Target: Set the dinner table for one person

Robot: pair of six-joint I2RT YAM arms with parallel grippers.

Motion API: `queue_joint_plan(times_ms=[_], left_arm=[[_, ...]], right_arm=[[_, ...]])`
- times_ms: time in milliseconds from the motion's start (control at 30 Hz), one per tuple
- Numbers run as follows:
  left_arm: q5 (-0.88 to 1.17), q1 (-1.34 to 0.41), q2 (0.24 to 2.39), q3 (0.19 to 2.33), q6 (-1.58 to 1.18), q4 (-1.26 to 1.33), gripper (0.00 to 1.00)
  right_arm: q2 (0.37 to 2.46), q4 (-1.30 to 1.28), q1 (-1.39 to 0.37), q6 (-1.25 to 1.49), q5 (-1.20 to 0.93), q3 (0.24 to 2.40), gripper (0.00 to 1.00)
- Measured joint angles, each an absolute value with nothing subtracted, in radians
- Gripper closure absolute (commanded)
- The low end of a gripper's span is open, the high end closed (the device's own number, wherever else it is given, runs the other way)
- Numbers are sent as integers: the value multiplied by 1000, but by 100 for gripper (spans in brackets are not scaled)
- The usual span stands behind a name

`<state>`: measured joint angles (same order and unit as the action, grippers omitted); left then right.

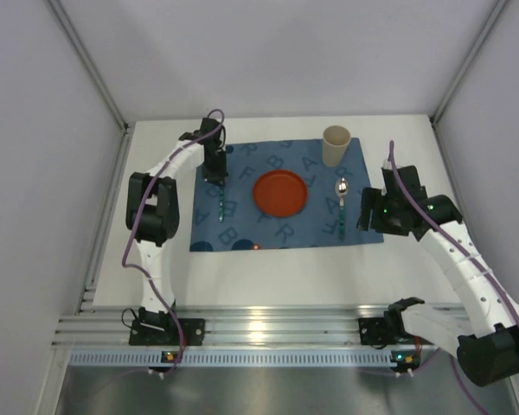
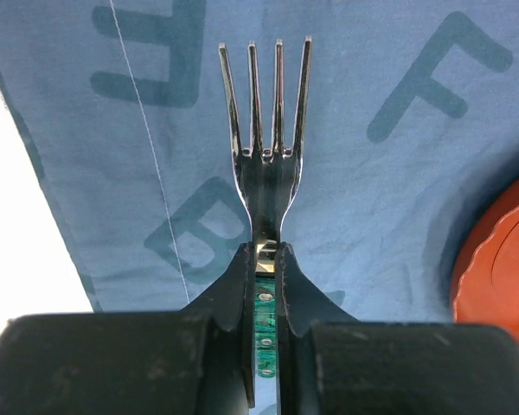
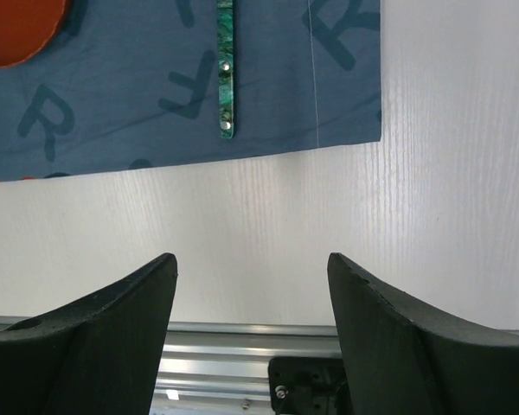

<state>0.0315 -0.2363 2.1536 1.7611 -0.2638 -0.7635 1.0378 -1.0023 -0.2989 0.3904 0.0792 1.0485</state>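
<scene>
On the white dinner table [image 1: 268,270] lies a blue lettered placemat [image 1: 281,226] with an orange plate [image 1: 279,193] at its centre. My left gripper [image 1: 216,173] is shut on a fork [image 1: 221,206] over the mat's left side. The left wrist view shows the fork [image 2: 266,138] with its tines pointing away and its green handle pinched between the fingers of the left gripper [image 2: 265,252], low over the mat. A green-handled spoon [image 1: 340,207] lies right of the plate. My right gripper [image 1: 369,214] hangs open and empty off the mat's right edge; in its own view the right gripper [image 3: 251,259] is over bare table.
A beige cup [image 1: 336,145] stands at the mat's back right corner. The ribbed aluminium rail [image 1: 268,328] runs along the near edge, by both arm bases. Grey walls close in the table on the left, right and back. The spoon's handle [image 3: 226,69] ends near the mat's front edge.
</scene>
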Motion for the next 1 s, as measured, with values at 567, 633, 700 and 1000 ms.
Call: queue_joint_plan(times_ms=[567,633,700,1000], left_arm=[[-16,-241,2098,1600,-307,-763,98],[-16,-243,2082,1577,-316,-763,89],[-17,-247,2068,1550,-321,-760,77],[-22,-262,2011,1524,-347,-765,2]], right_arm=[[1077,-1002,-299,420,93,1047,29],[1079,-1002,-299,420,93,1047,29],[1081,-1002,-299,420,93,1047,29],[1080,-1000,-299,419,93,1047,28]])
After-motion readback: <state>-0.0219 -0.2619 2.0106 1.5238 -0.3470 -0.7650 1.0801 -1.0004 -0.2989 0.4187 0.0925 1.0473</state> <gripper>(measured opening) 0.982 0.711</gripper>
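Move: My left hand still grips the fork at the top of its green handle, tines forward. The spot for the fork, beside the plate, lies about 6 cm back, 1 cm to the left and some 3 cm below. The plate is roughly 22 cm to my right and 2 cm back; the mat's left edge runs about 8 cm to my left, level with me; the spoon is about 43 cm right and 8 cm back. From my right hand that spot lies about 17 cm ahead, 51 cm left and 15 cm below. With my left hand I draw the held fork back towards me by about 6 cm, sinking some 2.5 cm onto the blue mat as I go and tipping the fingers slightly nearer to vertical. There I open the fingers wide, letting go of the handle, and start to lift straight off by a couple of centimetres. ##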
